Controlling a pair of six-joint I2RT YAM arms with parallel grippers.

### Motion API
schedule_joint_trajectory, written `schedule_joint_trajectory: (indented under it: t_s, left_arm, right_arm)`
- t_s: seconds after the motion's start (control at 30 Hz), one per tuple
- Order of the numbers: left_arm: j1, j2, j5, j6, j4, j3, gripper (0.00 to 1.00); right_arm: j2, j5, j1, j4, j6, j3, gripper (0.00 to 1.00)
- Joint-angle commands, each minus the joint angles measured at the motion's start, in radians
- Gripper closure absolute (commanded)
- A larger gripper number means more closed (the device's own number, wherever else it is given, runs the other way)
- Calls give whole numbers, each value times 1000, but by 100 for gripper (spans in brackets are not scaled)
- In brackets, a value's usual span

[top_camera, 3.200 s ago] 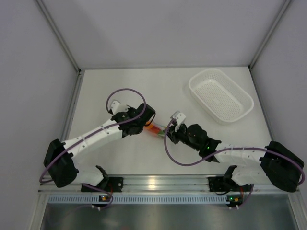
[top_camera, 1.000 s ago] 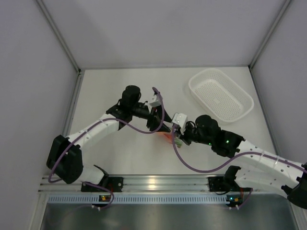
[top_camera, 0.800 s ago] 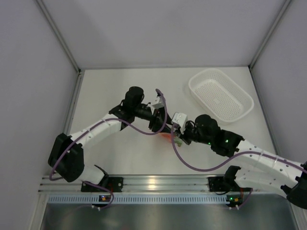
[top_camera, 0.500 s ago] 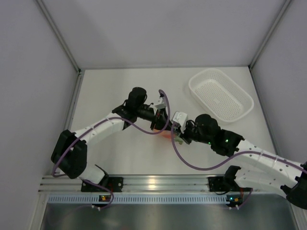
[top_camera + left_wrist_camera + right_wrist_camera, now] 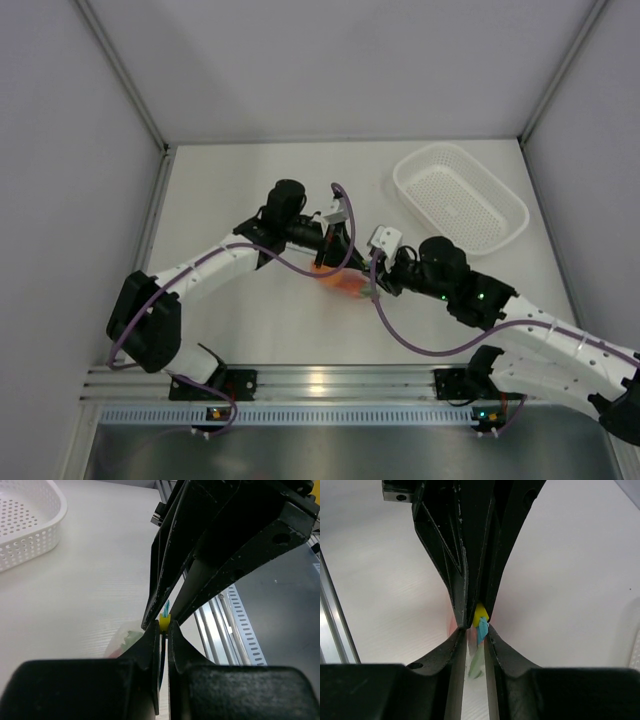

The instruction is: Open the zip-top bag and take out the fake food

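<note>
The zip-top bag (image 5: 348, 287) hangs just above the table between the two grippers, which meet tip to tip. Orange fake food (image 5: 341, 282) shows through its clear plastic. My left gripper (image 5: 328, 262) is shut on the yellow slider (image 5: 164, 620) at the bag's blue zip strip (image 5: 481, 630). Green and red toy pieces (image 5: 126, 641) show beside the left fingers. My right gripper (image 5: 476, 632) is open by a narrow gap. The blue strip and a green piece (image 5: 476, 663) sit in that gap, and the strip touches one finger.
A white perforated basket (image 5: 404, 186) stands at the back right, also at the upper left of the left wrist view as the basket (image 5: 56, 513). The aluminium rail (image 5: 320, 382) runs along the near table edge. White walls close in the left, back and right.
The left gripper reached in and shut on the bag's yellow slider. The right gripper, still slightly open, has shifted a little up and right.
</note>
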Motion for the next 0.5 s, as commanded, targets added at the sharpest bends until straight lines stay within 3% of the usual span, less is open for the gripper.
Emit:
schedule_joint_trajectory:
  t_s: [0.0,0.2,0.37,0.47]
  left_arm:
    - [-3,1,49,1,47,42,100]
    - [-3,-7,50,1,47,41,100]
    - [-1,-2,30,1,35,44,100]
    - [-1,9,-8,68,-88,74,100]
  right_arm:
    - [-11,-33,-31,95,18,3,80]
    - [13,-61,-45,114,23,4,100]
    - [6,-45,-48,170,47,-22,100]
    - [-8,62,-54,184,84,-45,100]
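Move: The blue zip edge lies between the right hand's partly open fingertips, about 1 cm ahead of its hand point. From the left hand, shut at the bag's edge, the same spot is some 2 cm to the right. Seen from the right hand, the orange sits in the bag about 9 cm left, 1 cm back and 8 cm below, the red food 4 cm left, 2 cm back and 9 cm below. The right hand eases about 1 cm forward and shuts its fingers on the blue zip edge beside the left fingertips. ##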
